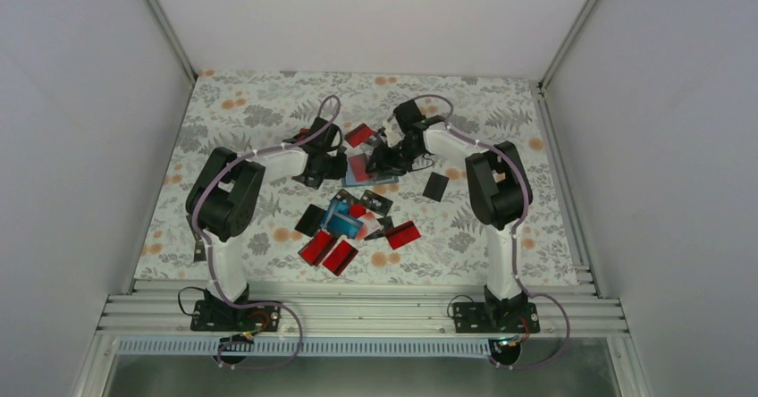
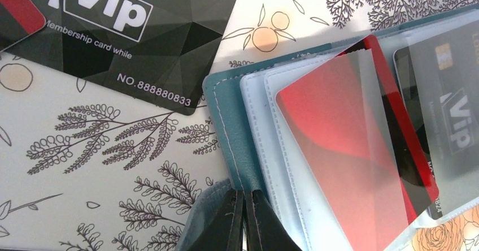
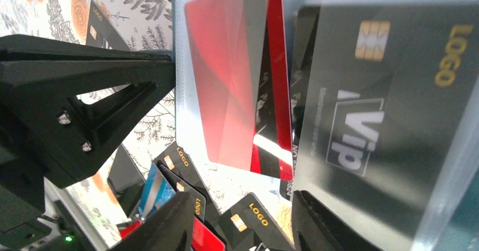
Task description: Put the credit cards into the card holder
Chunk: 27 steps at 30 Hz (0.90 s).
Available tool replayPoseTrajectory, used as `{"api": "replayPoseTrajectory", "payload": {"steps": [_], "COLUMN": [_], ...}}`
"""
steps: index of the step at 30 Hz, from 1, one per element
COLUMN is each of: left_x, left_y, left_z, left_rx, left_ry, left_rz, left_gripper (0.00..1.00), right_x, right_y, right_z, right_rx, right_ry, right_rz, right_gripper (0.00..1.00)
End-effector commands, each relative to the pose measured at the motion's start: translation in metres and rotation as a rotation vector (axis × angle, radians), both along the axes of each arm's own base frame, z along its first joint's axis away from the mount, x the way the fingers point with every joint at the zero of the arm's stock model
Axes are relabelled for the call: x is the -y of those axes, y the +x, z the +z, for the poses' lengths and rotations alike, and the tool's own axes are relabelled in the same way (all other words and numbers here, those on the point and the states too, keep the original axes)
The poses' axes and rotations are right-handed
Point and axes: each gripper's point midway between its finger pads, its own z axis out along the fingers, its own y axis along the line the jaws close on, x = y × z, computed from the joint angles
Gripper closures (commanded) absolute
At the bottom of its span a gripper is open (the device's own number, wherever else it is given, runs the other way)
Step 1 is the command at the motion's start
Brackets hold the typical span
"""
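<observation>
The teal card holder point(image 2: 226, 121) lies open on the floral cloth, its clear sleeves fanned out. My left gripper point(image 2: 244, 197) is shut on the edge of its teal cover. One sleeve holds a red credit card point(image 2: 339, 138), another a black Vip card point(image 3: 384, 92). Above the sleeves my right gripper point(image 3: 240, 197) stands open; its right finger point(image 3: 316, 223) is at the edge of the black card's sleeve, and nothing lies between the jaws. In the top view both grippers meet at the card holder point(image 1: 362, 175), and several loose red, black and blue cards point(image 1: 349, 227) lie in a heap nearer the arms.
Several black Vip cards lie on the cloth beside the holder. A red card point(image 1: 359, 135) sits behind the holder and a black card point(image 1: 435, 186) to its right. White walls enclose the table on three sides.
</observation>
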Motion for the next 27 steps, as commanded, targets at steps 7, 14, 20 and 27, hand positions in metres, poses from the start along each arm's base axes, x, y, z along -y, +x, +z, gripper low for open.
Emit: {"api": "replayPoseTrajectory", "payload": {"steps": [7,14,20,27], "left_x": [-0.003,-0.003,-0.003,-0.003], "left_y": [-0.007,-0.007,-0.007,-0.007], "left_z": [0.006,0.007,0.005,0.005], "left_rx": [0.001,0.005,0.002,0.000], "left_ry": [-0.002,-0.001,0.003,0.006], "left_rz": [-0.004,-0.014,-0.017,-0.020], "left_gripper": [0.97,0.97,0.97,0.97], "right_x": [-0.011,-0.010,-0.008,-0.007], "right_y": [0.048,0.060,0.057,0.048], "right_z": [0.018,-0.006,-0.021,-0.038], "right_rx": [0.167,0.200,0.231,0.238], "right_ry": [-0.015,-0.087,-0.158,-0.219], "right_rz": [-0.039,-0.014,0.025,0.060], "right_gripper": [0.89,0.96,0.96,0.96]}}
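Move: The red card, part-way in the holder's left pocket, lies about 4 cm ahead of the open right hand, 3 cm left and 4 below. The holder's black card is roughly 6 cm right of it; a loose red card lies 8 cm beyond it, and a loose black one 8 cm nearer and 4 right. From the left hand, still pinching the holder's left edge, the red card is about 5 cm right and 1 ahead. The right hand shuts empty fingers, arcs about 5 cm forward, then lowers to the red card's right edge. ##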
